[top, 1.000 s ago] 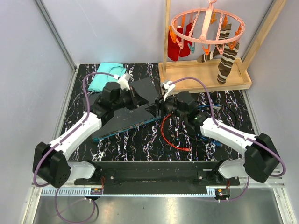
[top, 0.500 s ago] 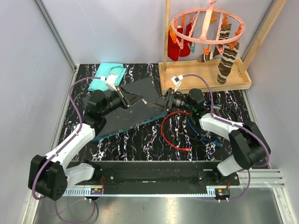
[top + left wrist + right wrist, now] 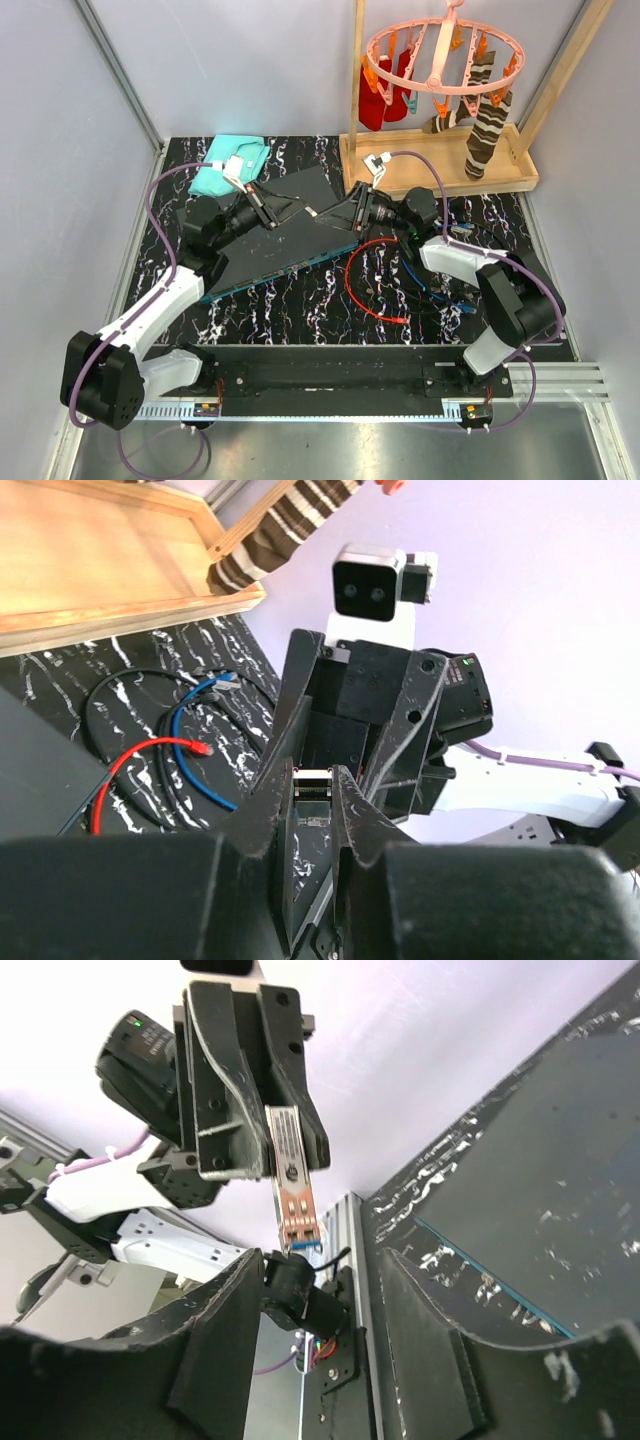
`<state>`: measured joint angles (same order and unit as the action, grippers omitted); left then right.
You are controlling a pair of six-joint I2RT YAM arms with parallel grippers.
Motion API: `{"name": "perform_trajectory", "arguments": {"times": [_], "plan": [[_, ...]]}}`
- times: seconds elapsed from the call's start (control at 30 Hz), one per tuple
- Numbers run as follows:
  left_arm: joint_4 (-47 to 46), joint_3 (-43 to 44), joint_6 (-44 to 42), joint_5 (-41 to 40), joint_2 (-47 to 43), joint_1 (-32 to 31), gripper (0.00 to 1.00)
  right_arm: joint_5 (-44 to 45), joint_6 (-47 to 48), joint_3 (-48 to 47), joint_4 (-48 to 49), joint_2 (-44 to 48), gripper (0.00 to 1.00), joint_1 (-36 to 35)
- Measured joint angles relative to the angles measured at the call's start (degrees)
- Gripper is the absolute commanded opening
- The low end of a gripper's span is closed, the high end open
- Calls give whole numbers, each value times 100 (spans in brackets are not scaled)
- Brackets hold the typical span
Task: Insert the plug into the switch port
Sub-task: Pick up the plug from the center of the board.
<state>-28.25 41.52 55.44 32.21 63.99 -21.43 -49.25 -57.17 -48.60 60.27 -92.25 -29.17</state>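
The switch (image 3: 262,250), a flat dark grey box with a teal front edge (image 3: 290,268), lies on the marbled table; it also fills the right of the right wrist view (image 3: 560,1180). My left gripper (image 3: 298,209) hovers over its far right corner, shut on the plug (image 3: 312,212), a small flat metal piece with copper contacts (image 3: 296,1198). In the left wrist view the plug (image 3: 313,783) sits pinched between the fingertips. My right gripper (image 3: 336,218) faces it head-on from the right, open (image 3: 320,1260), with the plug's tip just short of its fingers.
Red (image 3: 365,285), blue (image 3: 420,275) and black cables lie coiled right of the switch. A folded teal cloth (image 3: 230,163) lies at the back left. A wooden stand (image 3: 440,170) with a pink sock hanger (image 3: 440,50) occupies the back right.
Both grippers are still close together over the switch and face each other. The left keeps the plug; the right arm has swung back and its jaws stand open.
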Motion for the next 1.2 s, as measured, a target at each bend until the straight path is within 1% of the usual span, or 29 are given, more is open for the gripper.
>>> {"name": "perform_trajectory", "arguments": {"times": [0.13, 0.27, 0.4, 0.5, 0.53, 0.6, 0.63, 0.7, 0.73, 0.8, 0.83, 0.9, 0.93, 1.03, 1.07, 1.1, 1.13, 1.17, 1.2], "plan": [[-155, 0, 11, 68, 2, -44, 0, -57, -234, -94, 247, -85, 54, 0], [-254, 0, 9, 131, 2, -103, 0, -144, -367, -190, 293, -144, 52, 0], [-328, 0, 0, 166, 4, -138, 0, -205, -424, -256, 299, -146, 45, 0], [-352, 0, -11, 175, 31, -157, 0, -271, -459, -273, 302, -146, 37, 0], [-352, 0, -13, 177, 37, -160, 0, -289, -470, -275, 302, -146, 30, 0], [-352, 0, -44, 168, 50, -160, 0, -317, -501, -282, 310, -146, 23, 0], [-354, -2, -50, 170, 66, -160, 0, -343, -527, -293, 326, -142, 14, 0], [-365, -2, -33, 188, 79, -160, 2, -389, -535, -297, 330, -142, 5, 2], [-380, -2, -35, 201, 79, -164, 9, -407, -527, -297, 334, -142, 0, 4], [-402, -2, -35, 221, 79, -166, 23, -437, -501, -299, 341, -138, 0, 9], [-404, -2, -42, 229, 79, -166, 34, -452, -498, -302, 337, -136, 0, 11], [-387, -2, -155, 238, 79, -166, 45, -468, -444, -304, 280, -120, 0, 9], [-356, -2, -234, 238, 79, -179, 54, -470, -391, -304, 214, -101, 0, 9], [-74, -2, -540, 219, 66, -188, 66, -461, -81, -302, -245, 22, 0, 9], [90, -2, -654, 197, 59, -184, 75, -435, 90, -299, -457, 85, 0, 9], [240, -2, -769, 168, 42, -170, 79, -400, 267, -289, -691, 168, 0, 9], [466, 4, -914, 118, 15, -144, 82, -367, 494, -260, -929, 273, 0, 7], [732, 28, -1047, 55, -22, -107, 89, -297, 732, -227, -1211, 398, 0, 2], [1060, 66, -1209, -20, -72, -44, 92, -208, 977, -205, -1519, 531, 0, -13]]}}
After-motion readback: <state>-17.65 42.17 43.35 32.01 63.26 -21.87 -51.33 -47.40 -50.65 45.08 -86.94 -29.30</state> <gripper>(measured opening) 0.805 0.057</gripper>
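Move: The plug is held in the left gripper's closed fingers, its middle about 1 cm ahead and 2 cm to the right of that hand; the right gripper waits some 6 cm to its right. From the right hand the plug's middle is about 4 cm to the left and 1 cm above, level with it forward. About 25 cm below the right hand, the dark panel's middle lies 13 cm left and 8 cm farther out, the red cable's about 12 cm right and 4 cm nearer. Raise the right gripper about 2 cm with its open fingers around the plug's free end, easing the left hand back and right by about 1 cm to feed it in. Pinch the plug with the right fingers, then open the left wide, sinking the left hand some 3 cm off the plug while the right keeps its hold and eases down. ##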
